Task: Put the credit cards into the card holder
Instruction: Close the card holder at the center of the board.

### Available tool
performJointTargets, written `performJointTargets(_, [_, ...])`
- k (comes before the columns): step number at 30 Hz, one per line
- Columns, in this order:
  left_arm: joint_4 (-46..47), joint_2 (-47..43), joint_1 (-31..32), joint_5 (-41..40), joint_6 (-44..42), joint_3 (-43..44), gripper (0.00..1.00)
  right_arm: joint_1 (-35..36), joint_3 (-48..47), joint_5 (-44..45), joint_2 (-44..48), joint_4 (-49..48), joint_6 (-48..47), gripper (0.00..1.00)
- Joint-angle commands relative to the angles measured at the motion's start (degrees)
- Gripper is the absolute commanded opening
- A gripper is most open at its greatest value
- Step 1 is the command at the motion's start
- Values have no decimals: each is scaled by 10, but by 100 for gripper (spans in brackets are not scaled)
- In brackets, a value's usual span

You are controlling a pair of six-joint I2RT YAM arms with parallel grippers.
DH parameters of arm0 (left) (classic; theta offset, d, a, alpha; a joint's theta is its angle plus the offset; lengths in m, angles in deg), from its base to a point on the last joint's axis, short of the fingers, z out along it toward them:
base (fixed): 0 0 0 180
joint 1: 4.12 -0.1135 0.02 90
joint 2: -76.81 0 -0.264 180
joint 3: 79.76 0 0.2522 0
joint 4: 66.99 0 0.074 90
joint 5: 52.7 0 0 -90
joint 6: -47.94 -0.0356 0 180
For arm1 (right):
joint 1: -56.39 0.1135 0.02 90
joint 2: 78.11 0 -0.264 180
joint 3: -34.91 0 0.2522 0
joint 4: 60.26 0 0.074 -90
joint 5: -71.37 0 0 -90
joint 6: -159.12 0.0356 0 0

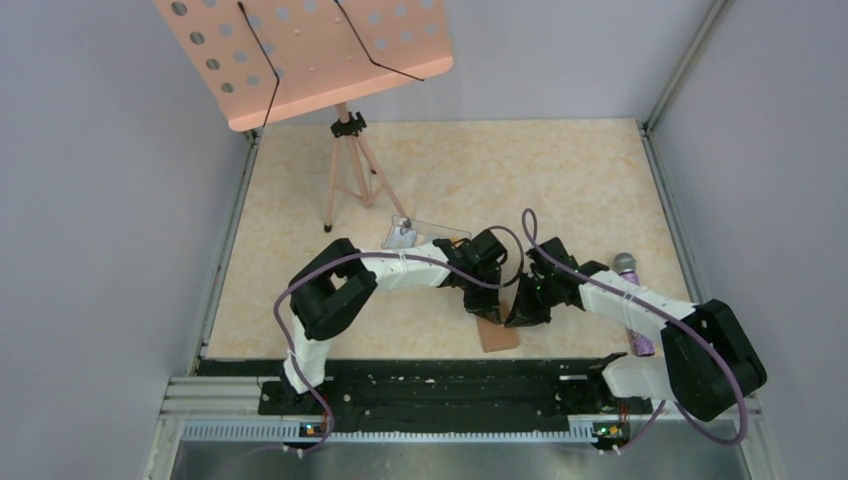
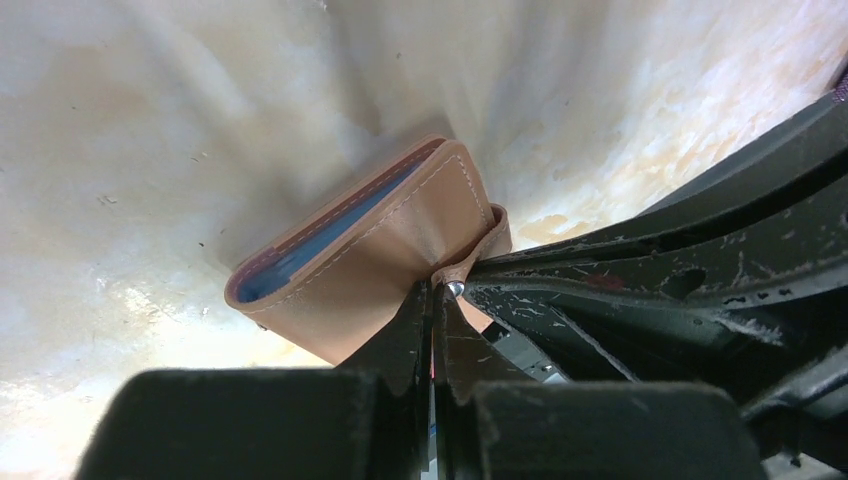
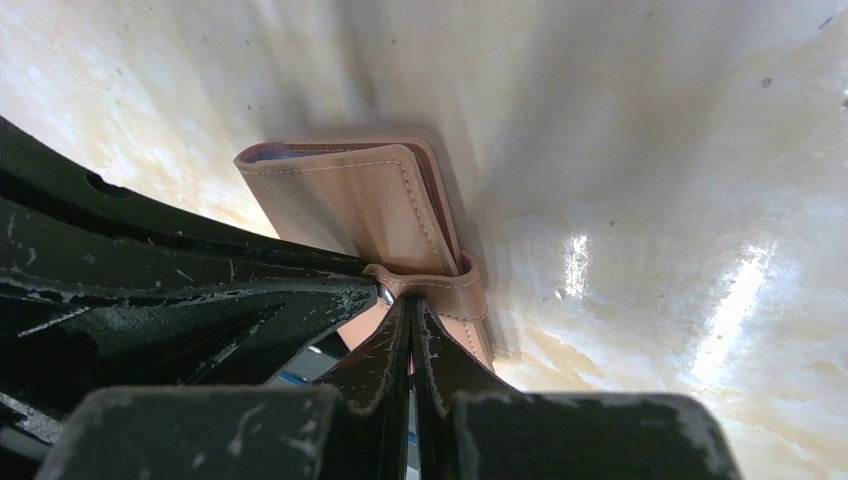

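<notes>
The card holder (image 1: 497,335) is a brown wallet, folded shut, lying on the table between the two arms. Blue inner faces show along its edge (image 2: 300,255). My left gripper (image 2: 440,290) is shut, its tips pressed against the holder's snap tab (image 2: 492,240). My right gripper (image 3: 410,300) is shut too and meets the same tab (image 3: 445,292) from the other side. In the top view both grippers, left (image 1: 488,303) and right (image 1: 522,310), bend down over the holder's far end. The credit cards are out of view.
A clear plastic box (image 1: 425,232) lies just behind the left arm. A pink music stand (image 1: 310,55) on a tripod (image 1: 350,175) stands at the back left. A purple-handled object with a grey round head (image 1: 626,264) lies under the right arm.
</notes>
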State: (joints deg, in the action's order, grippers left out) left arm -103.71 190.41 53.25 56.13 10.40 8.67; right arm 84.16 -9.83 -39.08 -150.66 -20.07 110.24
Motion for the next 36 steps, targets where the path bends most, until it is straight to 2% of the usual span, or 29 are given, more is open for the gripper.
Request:
performJointTargets(1, [-35, 61, 38, -54, -11, 16, 0, 39, 24, 101, -47, 26, 5, 0])
performJointTargets(7, [-63, 71, 50, -70, -18, 32, 0, 42, 36, 99, -33, 21, 12, 0])
performJointTargets(12, [-46, 14, 50, -80, -39, 31, 0, 42, -12, 88, 27, 45, -4, 0])
performJointTargets(13, [-44, -2, 50, -84, -44, 29, 4, 42, -26, 90, 44, 52, -6, 0])
performJointTargets(14, [-41, -24, 50, -94, -46, 26, 13, 42, -39, 94, 59, 60, -8, 4])
performJointTargets(17, [-11, -100, 45, -124, -49, -1, 37, 41, -82, 112, 105, 88, -7, 28])
performJointTargets(19, [14, -151, 40, -137, -48, -26, 49, 41, -105, 119, 126, 105, -8, 42])
performJointTargets(23, [62, -249, 18, -138, -40, -88, 63, 41, -137, 127, 157, 132, -8, 64])
performJointTargets(25, [93, -307, 4, -133, -34, -145, 72, 42, -145, 130, 173, 143, -5, 80])
performJointTargets(28, [143, -407, -35, -105, -10, -235, 77, 41, -147, 129, 200, 150, -3, 95])
performJointTargets(29, [162, -436, -53, -90, 0, -265, 78, 41, -144, 128, 210, 150, -1, 98])
performJointTargets(32, [216, -541, -116, -59, 26, -367, 83, 37, -130, 118, 235, 149, 3, 99])
performJointTargets(36, [212, -693, -214, -58, 52, -479, 98, 28, -104, 112, 262, 148, 9, 99])
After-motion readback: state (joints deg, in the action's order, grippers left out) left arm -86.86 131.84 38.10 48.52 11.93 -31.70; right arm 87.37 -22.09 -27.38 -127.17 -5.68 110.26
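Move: Both shut hands are down on the strap of the card holder, one on each side of its snap: the holder's middle lies about 1 cm left of and 1 cm behind the left hand, and roughly 2 cm left of and 1 cm behind the right, some 2 cm below each. The clear card box stands about 16 cm ahead and 15 cm left of the left hand. The microphone lies around 25 cm right of the right hand and 4 cm ahead. Both hands first stay almost still with shut fingertips on the holder's strap beside the snap, the left tilting only a few degrees, then come free and open wide as they go up. The left rises about 14 cm and swings some 15 cm left, away from the holder to beside the clear box, its fingers tilting about 40 degrees up towards forward and right, while the right goes almost straight up 12 to 13 cm with a small reach forward, its fingers tipping outward some 20 degrees. ##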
